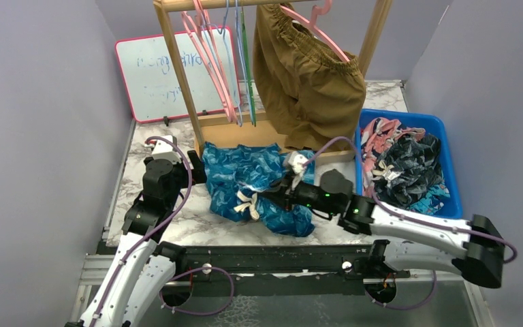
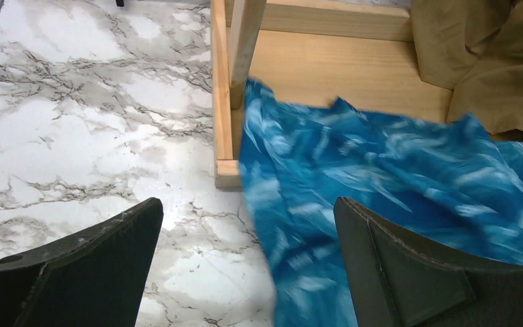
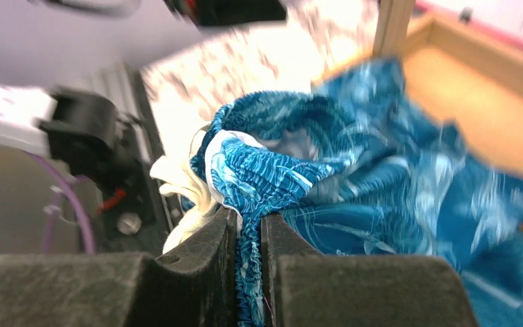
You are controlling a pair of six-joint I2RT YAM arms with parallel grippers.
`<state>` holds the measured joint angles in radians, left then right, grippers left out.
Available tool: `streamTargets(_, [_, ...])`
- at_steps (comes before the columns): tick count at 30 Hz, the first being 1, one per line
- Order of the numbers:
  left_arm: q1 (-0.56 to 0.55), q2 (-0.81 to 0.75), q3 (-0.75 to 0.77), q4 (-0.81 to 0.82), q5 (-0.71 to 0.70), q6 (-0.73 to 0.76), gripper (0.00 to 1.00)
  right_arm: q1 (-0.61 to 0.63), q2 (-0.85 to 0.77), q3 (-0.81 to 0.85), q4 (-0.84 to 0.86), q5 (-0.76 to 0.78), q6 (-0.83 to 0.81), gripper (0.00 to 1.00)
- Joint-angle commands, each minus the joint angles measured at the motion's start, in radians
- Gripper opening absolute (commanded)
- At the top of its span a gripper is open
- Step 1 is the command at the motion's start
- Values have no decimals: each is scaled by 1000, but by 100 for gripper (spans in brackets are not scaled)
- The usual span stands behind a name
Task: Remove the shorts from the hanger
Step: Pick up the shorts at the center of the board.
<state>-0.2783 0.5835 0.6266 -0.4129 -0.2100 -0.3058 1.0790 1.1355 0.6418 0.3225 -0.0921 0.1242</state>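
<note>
The teal-blue patterned shorts [image 1: 245, 174] hang from my right gripper above the marble table in front of the rack. My right gripper [image 1: 271, 197] is shut on their elastic waistband [image 3: 248, 231], with the white drawstring [image 3: 184, 191] bunched just left of the fingers. The brownish-orange shorts [image 1: 310, 82] hang by the waistband on a pink hanger [image 1: 320, 34] at the rack's right end. My left gripper [image 1: 194, 167] stands open at the blue shorts' left edge [image 2: 381, 177], one finger over bare table and the other over the cloth, holding nothing [image 2: 248, 231].
The wooden rack [image 1: 245, 133] has several empty hangers [image 1: 211, 61] on its rail. A blue bin [image 1: 398, 116] at the right holds more shorts. A whiteboard [image 1: 156, 75] leans at the back left. Grey walls stand on both sides.
</note>
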Motion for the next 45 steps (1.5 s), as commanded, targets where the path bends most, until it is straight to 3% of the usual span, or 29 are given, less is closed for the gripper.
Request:
streamTargets(1, [7, -19, 7, 0, -8, -4, 99, 4, -201, -13, 48, -60, 26, 1])
streamTargets(7, [9, -31, 5, 0, -13, -4, 99, 5, -399, 18, -35, 3, 44, 1])
streamTargets(15, [10, -25, 4, 2, -7, -4, 99, 4, -399, 78, -196, 237, 65, 1])
streamTargets(19, [10, -24, 2, 2, 2, -4, 99, 4, -483, 88, -198, 262, 55, 1])
streamTargets(22, [13, -22, 1, 4, 4, -3, 99, 4, -470, 153, -313, 251, 55, 1])
streamTargets(26, [15, -18, 1, 6, 8, -3, 99, 3, -349, 180, -437, 332, 83, 1])
streamTargets(31, [15, -6, 1, 6, 16, -1, 99, 1, -76, 197, -502, 480, 173, 1])
streamTargets(38, [14, -13, -1, 6, 23, 0, 99, -13, 289, 327, -607, 485, 273, 4])
streamTargets(39, [15, -16, -1, 6, 23, 0, 99, -13, 316, 343, -630, 475, 280, 9])
streamTargets(40, [16, -16, -2, 6, 22, 0, 99, -13, 339, 352, -646, 461, 289, 21])
streamTargets(43, [16, -19, -2, 6, 23, 0, 99, -13, 361, 348, -653, 391, 292, 66])
streamTargets(45, [16, -18, -4, 5, 24, 0, 99, -14, 371, 344, -666, 351, 288, 80])
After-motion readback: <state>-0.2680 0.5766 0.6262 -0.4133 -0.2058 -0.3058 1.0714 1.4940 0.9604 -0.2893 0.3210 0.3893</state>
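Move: My right hand already holds the blue shorts by the waist, and the table patch where they will be laid is about 6 cm ahead, 6 cm to the right and 19 cm down. The wooden tray is some 31 cm ahead, 3 cm right and 18 cm down; the blue basket is roughly 22 cm ahead and 46 cm right, 15 cm lower. From my left hand, that patch is about 25 cm right, 2 cm back and 19 cm below. Keeping my pinch on the blue shorts, I swing my right hand up about 14 cm, drawing back and rightward, hover briefly, then sweep it forward and down nearly 25 cm to the table in front of the tray. On the way down my fingers tip steeply downward and turn some 30 degrees clockwise. At the bottom I open them to let go of the waistband. ##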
